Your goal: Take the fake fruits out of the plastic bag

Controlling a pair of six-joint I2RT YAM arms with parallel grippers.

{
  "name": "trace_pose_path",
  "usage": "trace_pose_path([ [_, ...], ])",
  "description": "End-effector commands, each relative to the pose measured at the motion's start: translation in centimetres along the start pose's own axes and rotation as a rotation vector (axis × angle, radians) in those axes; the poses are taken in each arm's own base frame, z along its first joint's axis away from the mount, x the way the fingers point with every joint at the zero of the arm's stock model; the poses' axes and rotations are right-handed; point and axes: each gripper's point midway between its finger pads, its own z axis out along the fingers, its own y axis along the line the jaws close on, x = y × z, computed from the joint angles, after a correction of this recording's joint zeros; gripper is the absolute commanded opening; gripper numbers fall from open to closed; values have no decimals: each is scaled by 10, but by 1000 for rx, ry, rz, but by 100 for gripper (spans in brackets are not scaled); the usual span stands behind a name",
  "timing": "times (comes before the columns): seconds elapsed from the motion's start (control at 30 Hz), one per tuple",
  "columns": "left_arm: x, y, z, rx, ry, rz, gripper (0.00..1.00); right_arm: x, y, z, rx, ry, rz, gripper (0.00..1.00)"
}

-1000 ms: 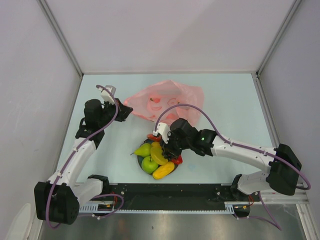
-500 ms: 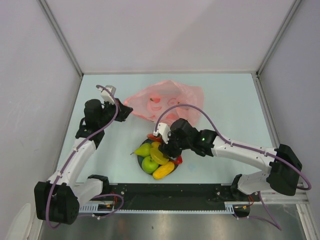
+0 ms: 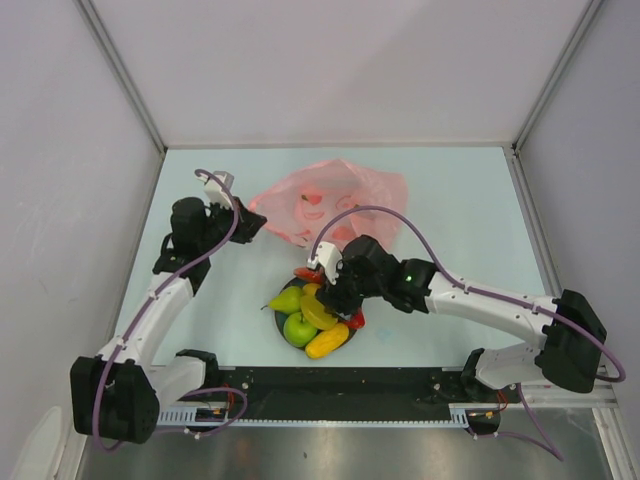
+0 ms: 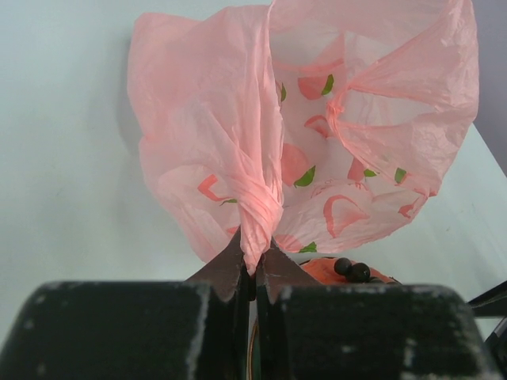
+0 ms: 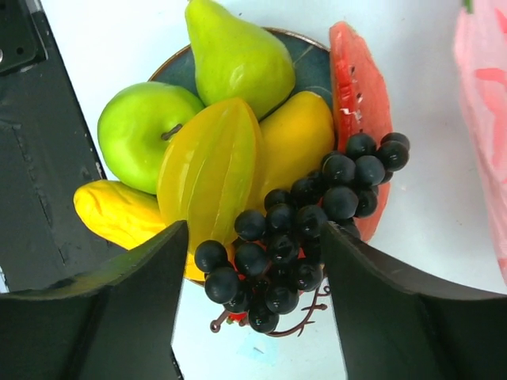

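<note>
The pink plastic bag (image 3: 330, 205) lies crumpled at the table's middle back. My left gripper (image 4: 255, 261) is shut on a twisted strip of the plastic bag (image 4: 317, 134) at its left end. The fake fruits are piled on a dark plate (image 5: 305, 51): pear (image 5: 238, 55), green apple (image 5: 142, 131), ribbed yellow piece (image 5: 210, 170), mango (image 5: 301, 134), watermelon slice (image 5: 360, 103), another yellow piece (image 5: 115, 214). Dark grapes (image 5: 309, 222) lie on top of the pile. My right gripper (image 5: 253, 261) hangs open over them, fingers either side of the bunch. I cannot see inside the bag.
White enclosure walls close in the table on the left, back and right. A black rail (image 3: 340, 385) with both arm bases runs along the near edge. The bag's edge (image 5: 483, 119) lies just beyond the plate in the right wrist view.
My right gripper's jaws have spread apart over the plate, and the grapes now rest on the fruit pile. The left arm still holds the bag as before.
</note>
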Motion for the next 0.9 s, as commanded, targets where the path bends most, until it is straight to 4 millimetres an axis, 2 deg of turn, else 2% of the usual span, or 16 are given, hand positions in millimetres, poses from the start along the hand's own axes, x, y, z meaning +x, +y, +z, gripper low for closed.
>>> trace_pose_path([
  [0.0,-22,-3,5,3,-45,28,4,-57,-24,-20,106,-172,26,99],
  [0.07,-30,-1,7,-13,-53,42,4,-80,-50,-30,205,-231,64,100],
  [0.27,-55,3,26,-18,-62,71,4,-110,-103,-50,314,-333,68,100],
  [0.33,-77,-1,33,-6,-82,93,4,-114,-119,-59,361,-349,73,100],
  [0.5,-95,18,70,-46,-34,97,3,-115,-161,-93,477,-361,89,100],
  [0.53,-114,17,74,-55,-67,111,2,-112,-165,-100,486,-354,97,100],
  [0.57,-114,25,85,-72,-59,112,1,-108,-178,-108,515,-348,121,100],
  [0.6,-138,26,87,-101,-106,135,1,-110,-185,-118,530,-350,161,100],
  [0.63,-147,28,92,-114,-120,147,4,-108,-192,-125,545,-346,187,100],
  [0.67,-144,37,104,-137,-95,147,8,-102,-208,-137,580,-344,223,100],
  [0.7,-172,31,105,-143,-147,168,17,-104,-214,-149,597,-354,257,100],
  [0.73,-180,32,109,-149,-154,187,44,-102,-220,-157,616,-352,278,100],
  [0.77,-187,32,111,-153,-164,202,57,-95,-235,-172,656,-351,313,100],
  [0.8,-207,25,107,-161,-208,227,89,-93,-238,-180,669,-348,350,100],
  [0.83,-214,22,104,-164,-223,251,100,-90,-243,-188,691,-345,380,100],
  [0.87,-227,13,94,-163,-254,264,100,-80,-254,-195,742,-322,421,100],
])
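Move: The left hand still pinches the pink bag's left corner. The bag's middle lies about 16 cm to its right, 4 cm ahead and 10 cm below, and the table's far edge is roughly 16 cm straight ahead. From the right hand the bag's middle is some 23 cm straight ahead. The black grapes sit right under its open fingers, about 2 cm down, and the star fruit is 4 cm left and 2 cm back of the hand. Swing the left gripper forward about 18 cm towards the table's far edge, after a tiny dip rising some 9 cm, dragging the bag's corner along, and spread the fingers wide only at the end to release it. Meanwhile lift the right gripper clear of the grapes, forward and up, then also to the right, opening fully, turning clockwise some 40 degrees and tipping its fingers up, to come close to the bag's right edge. ##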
